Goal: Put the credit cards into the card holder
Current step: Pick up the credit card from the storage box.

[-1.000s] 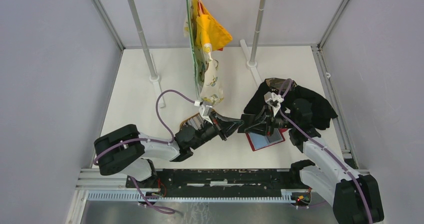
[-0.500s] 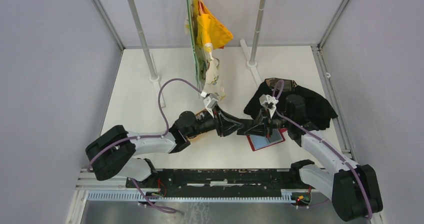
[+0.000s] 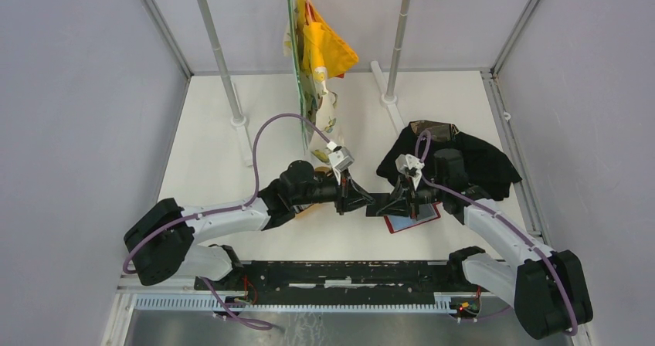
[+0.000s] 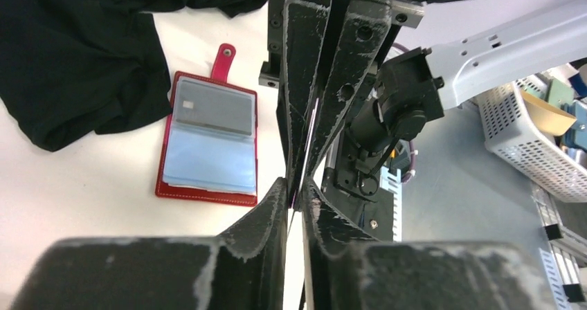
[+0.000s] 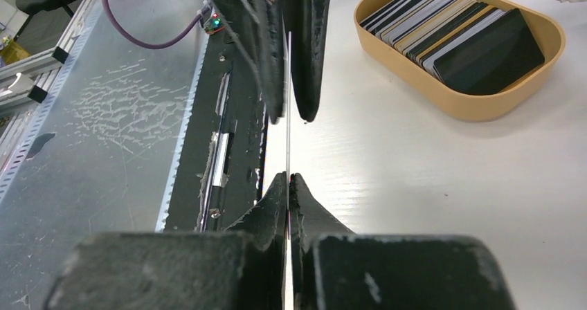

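Note:
One credit card [image 5: 287, 140] shows edge-on, a thin line stretched between both grippers above the table. My right gripper [image 5: 287, 179] is shut on its near end. My left gripper [image 4: 296, 189] faces it tip to tip, jaws open a little, the card's [image 4: 309, 140] edge running through the gap. In the top view the two grippers meet just left of the card holder [image 3: 411, 224]. This red card holder [image 4: 208, 144] lies open flat on the table, showing clear pockets, one with a grey card. More credit cards [image 5: 457, 33] stand stacked in the tan tray [image 5: 477, 108].
A black cloth [image 3: 463, 164] lies crumpled behind the card holder. A yellow and patterned cloth [image 3: 324, 52] hangs between two upright poles [image 3: 220, 52] at the back. A white basket [image 4: 526, 137] stands beyond the table's near edge.
My left arm has reached right toward the right gripper. The right gripper has shut on the card. The left jaws, shut on it a second ago, have parted.

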Robot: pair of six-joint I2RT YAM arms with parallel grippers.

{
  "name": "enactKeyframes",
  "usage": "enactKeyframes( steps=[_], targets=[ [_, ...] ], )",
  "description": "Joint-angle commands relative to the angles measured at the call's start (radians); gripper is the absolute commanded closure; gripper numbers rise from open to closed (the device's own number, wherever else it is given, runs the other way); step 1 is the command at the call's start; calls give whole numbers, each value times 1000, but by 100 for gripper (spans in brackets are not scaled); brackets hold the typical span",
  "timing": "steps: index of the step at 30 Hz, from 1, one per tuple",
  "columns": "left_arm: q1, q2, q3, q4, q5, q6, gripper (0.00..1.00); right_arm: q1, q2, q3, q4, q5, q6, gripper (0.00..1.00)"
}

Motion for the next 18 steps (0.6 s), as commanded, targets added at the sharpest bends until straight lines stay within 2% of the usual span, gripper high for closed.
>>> enactKeyframes(
  steps=[1,3,6,10,12,15,18],
  targets=[
    [0,-14,47,-40,36,65,95,11,3,54,-45,21,-79,100],
    [0,-21,38,-29,24,58,98,13,3,69,-100,52,-139,97],
    [0,-52,0,8,-32,31,98,12,3,132,-261,167,-323,67],
    [0,-114,-107,106,-145,-47,98,-31,-44,222,-445,332,-535,39],
    [0,-150,-185,175,-213,-123,98,-88,-84,229,-450,421,-557,33],
    [1,-191,-288,279,-288,-215,98,-144,-125,197,-399,660,-540,33],
    [0,-204,-340,354,-292,-271,98,-149,-113,149,-359,930,-541,34]
  ],
)
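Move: The black card, still pinched by the right hand, has its middle about 3 cm to the left hand's right and 2 cm lower, straight across, and about 2 cm to the right hand's left at nearly the same height. From the left hand, the storage box is some 16 cm left and 10 cm ahead, and the open card holder 13 cm right and 3 cm ahead, both around 12 cm below. The black cloth's middle lies roughly 24 cm ahead and 22 cm right of the right hand. The left fingers shut on the free side of the black card and pinch it; then the right fingers open wide and let go of it, and the right hand swings off forward and right, about 12 cm, over the card holder, its fingers tipping down and turning clockwise. With the card held, the left hand then draws about 5 cm left and some 3 cm down, turning slightly counter-clockwise. ##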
